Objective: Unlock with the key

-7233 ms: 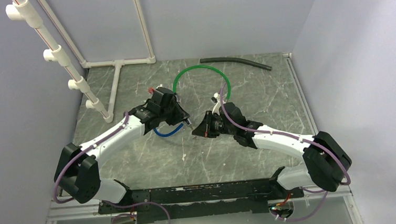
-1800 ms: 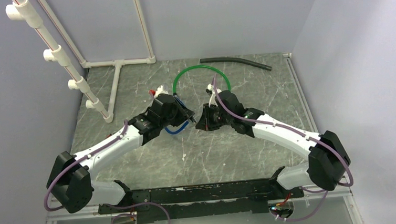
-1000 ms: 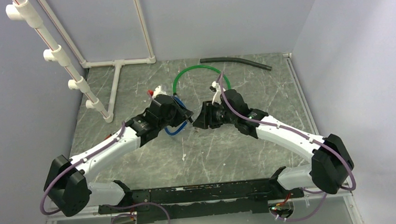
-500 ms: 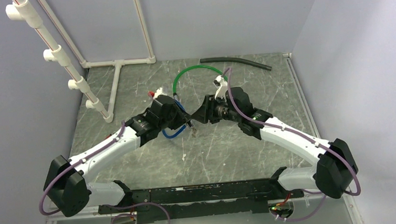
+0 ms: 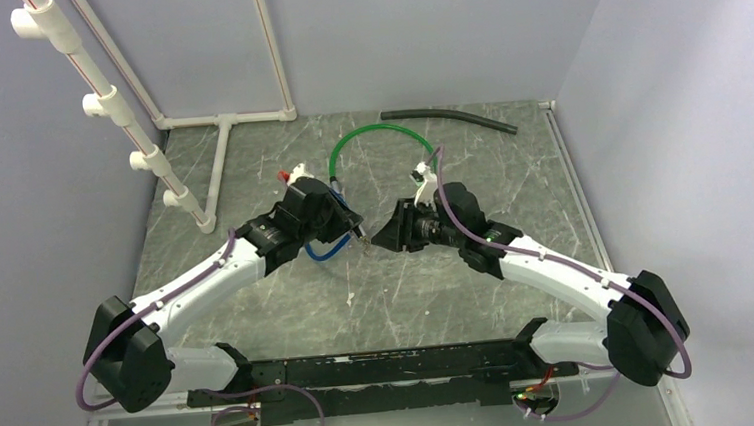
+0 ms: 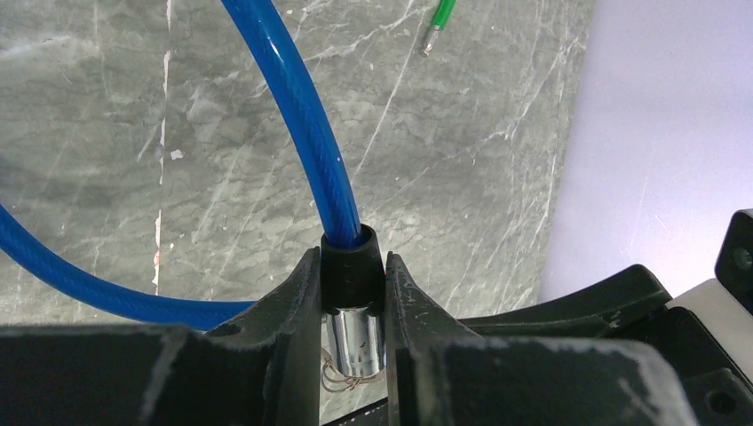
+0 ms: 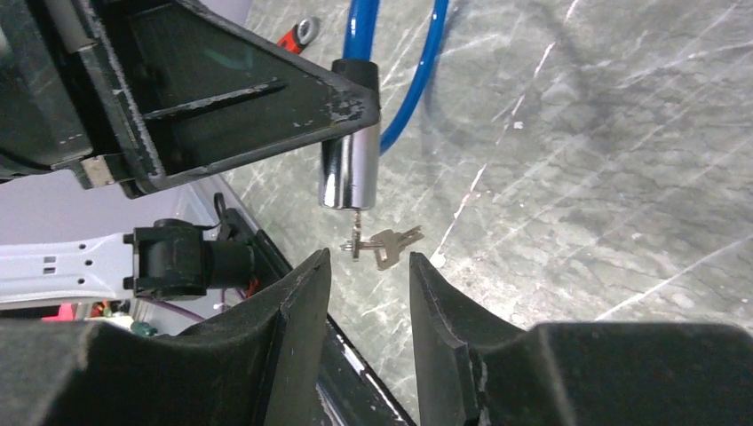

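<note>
My left gripper is shut on the black collar of a blue cable lock, whose chrome cylinder points down past the fingers. A key sticks out of the cylinder's lower end, and a second key hangs from its ring. My right gripper is open just short of the keys, with nothing between its fingers. In the top view the left gripper and the right gripper face each other over the middle of the table, with the blue loop below the left one.
A green cable loop lies behind the grippers, its end showing in the left wrist view. A black hose lies at the back. A white pipe frame stands at the left. A small red-tipped part sits beside the left wrist.
My right gripper has drawn back from the lock, to the right, leaving the key in the cylinder. The left gripper has kept its grip and barely moved.
</note>
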Controlling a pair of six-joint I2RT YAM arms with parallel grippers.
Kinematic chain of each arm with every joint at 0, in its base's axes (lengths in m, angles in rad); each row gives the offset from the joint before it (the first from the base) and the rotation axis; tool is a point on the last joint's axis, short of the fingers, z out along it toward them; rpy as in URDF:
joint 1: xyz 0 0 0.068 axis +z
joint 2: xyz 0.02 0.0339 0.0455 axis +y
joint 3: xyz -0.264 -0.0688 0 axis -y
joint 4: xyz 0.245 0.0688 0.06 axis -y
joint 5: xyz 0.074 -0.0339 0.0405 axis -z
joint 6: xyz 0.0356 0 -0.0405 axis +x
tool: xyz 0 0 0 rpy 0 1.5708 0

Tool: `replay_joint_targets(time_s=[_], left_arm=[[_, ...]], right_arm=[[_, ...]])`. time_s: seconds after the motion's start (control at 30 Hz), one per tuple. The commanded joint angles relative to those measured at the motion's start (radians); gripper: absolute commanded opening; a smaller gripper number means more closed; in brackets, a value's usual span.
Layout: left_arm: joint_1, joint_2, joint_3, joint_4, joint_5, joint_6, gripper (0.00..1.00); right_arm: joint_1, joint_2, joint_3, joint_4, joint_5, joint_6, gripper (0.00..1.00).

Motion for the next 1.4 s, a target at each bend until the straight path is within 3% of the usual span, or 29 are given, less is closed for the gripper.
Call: replay_joint_targets(time_s=[0.0, 0.27, 0.93, 1.1, 1.37], left_arm=[[0.006, -0.006, 0.050, 0.046, 0.006, 0.025, 0.00], [0.012, -0.010, 0.051, 0.047, 0.012, 0.027, 0.00], [0.021, -0.028, 0.037, 0.056, 0.021, 0.025, 0.00], [0.021, -0.029, 0.027, 0.064, 0.030, 0.017, 0.00], [0.021, -0.026, 0.015, 0.075, 0.061, 0.005, 0.00]], right_arm=[[0.019, -0.016, 0.001, 0.083, -0.032, 0.021, 0.39], [0.034, 0.034, 0.014, 0.108, -0.036, 0.032, 0.30], [0.073, 0.089, 0.035, 0.106, 0.002, 0.036, 0.23], [0.074, 0.102, 0.053, 0.101, 0.010, 0.029, 0.12], [0.076, 0.125, 0.083, 0.088, 0.044, 0.016, 0.07]])
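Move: The key in the blue cable's lock sits about 4 cm left of the open right hand, 1 cm back and 2 cm below. The lock body is some 6 cm left of that hand, 1 cm ahead and 2 cm above; the spare keys hang about 4 cm to its left, level ahead, 3 cm below. From the left hand, which already grips the lock, the key is roughly 5 cm below, 1 cm back and 2 cm right. Right hand eases about 3 cm left and 2 cm down, shutting its fingers on the key; left keeps the lock. ##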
